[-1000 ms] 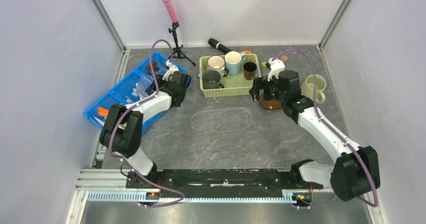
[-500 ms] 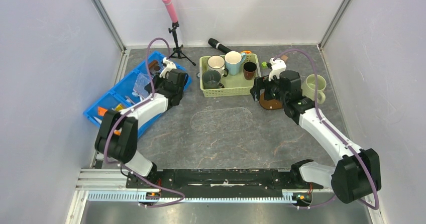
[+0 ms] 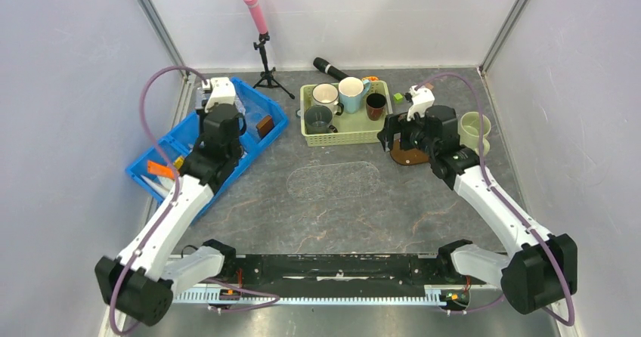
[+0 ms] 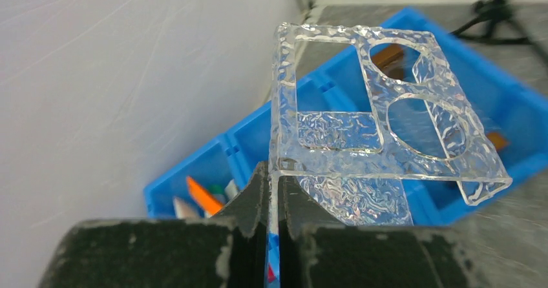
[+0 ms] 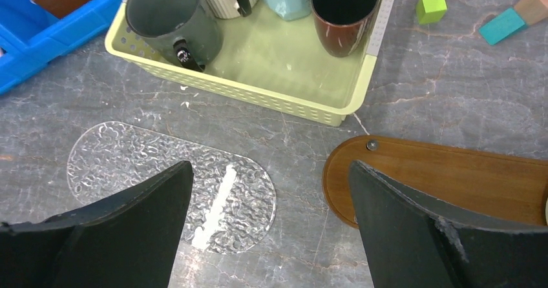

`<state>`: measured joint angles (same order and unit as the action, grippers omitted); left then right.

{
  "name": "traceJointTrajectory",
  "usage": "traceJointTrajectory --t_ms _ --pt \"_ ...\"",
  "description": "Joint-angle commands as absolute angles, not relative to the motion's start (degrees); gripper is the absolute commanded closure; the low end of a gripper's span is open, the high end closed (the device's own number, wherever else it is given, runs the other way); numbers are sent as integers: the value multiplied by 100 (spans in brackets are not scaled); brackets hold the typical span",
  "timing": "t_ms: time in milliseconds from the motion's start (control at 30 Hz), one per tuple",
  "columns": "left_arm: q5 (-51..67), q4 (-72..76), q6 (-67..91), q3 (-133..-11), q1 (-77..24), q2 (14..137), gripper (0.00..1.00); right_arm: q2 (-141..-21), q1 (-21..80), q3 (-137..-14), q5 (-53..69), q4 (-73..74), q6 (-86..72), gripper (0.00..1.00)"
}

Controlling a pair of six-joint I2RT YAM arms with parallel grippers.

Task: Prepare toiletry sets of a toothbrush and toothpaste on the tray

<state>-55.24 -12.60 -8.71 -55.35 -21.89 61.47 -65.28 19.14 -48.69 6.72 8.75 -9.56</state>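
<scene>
My left gripper (image 4: 273, 172) is shut on the edge of a clear textured plastic holder (image 4: 368, 130) with round and square cut-outs, held up over the blue divided bin (image 4: 242, 136). An orange toothpaste tube (image 4: 203, 197) lies in the bin's near compartment (image 3: 159, 169). No toothbrush can be made out. The tray (image 5: 452, 178), a brown wooden oval board, lies right of the green basket (image 3: 408, 157). Over its left end my right gripper (image 5: 270, 172) hangs open with nothing between its fingers.
A clear oval plate (image 3: 334, 180) lies flat mid-table. The pale green basket (image 3: 344, 134) holds several mugs. A pale mug (image 3: 472, 129) stands at the right. A pink microphone on a tripod (image 3: 253, 4), a black microphone (image 3: 329, 68) and small blocks (image 5: 431, 7) are at the back.
My left gripper has closed on the clear holder and the left arm has risen over the blue bin. The right arm has hardly moved.
</scene>
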Motion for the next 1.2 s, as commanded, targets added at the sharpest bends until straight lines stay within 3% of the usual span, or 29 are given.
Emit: traceJointTrajectory --t_ms 0,533,833,1167 --pt "-3891 -1281 -588 -5704 -2189 5410 98 -6289 1972 -5295 830 910 -936 4" --pt "818 -725 -557 -5227 -2213 4820 98 -6500 2674 -6384 881 1747 -528 8" --pt "1848 -624 -705 -5054 -2492 4942 98 -7006 3277 -7383 855 2322 -369 17" --pt "1717 -629 -892 -4949 -2986 5086 98 -7565 3883 -8292 849 2726 -288 29"
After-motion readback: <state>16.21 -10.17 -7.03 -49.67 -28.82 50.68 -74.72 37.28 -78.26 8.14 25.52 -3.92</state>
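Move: Some 32 cm to the right of the left hand, which grips the clear holder, and about 8 cm nearer the base and 28 cm lower, lies the clear oval tray; the mug basket stands 37 cm right and 14 cm ahead, 24 cm lower. From the empty right hand, the holder is about 47 cm left, 6 cm ahead and 9 cm higher; the tray lies 14 cm left, 8 cm back, 20 cm below. Swinging right about 23 cm from over the blue box towards the clear tray, with a small rise and drop on the way and a late pull back, the left hand turns some 75 degrees clockwise and keeps its pinch on the holder. The right hand rises and goes left to meet it, turning slightly counter-clockwise while its wide-open fingers partly close beside the holder. ##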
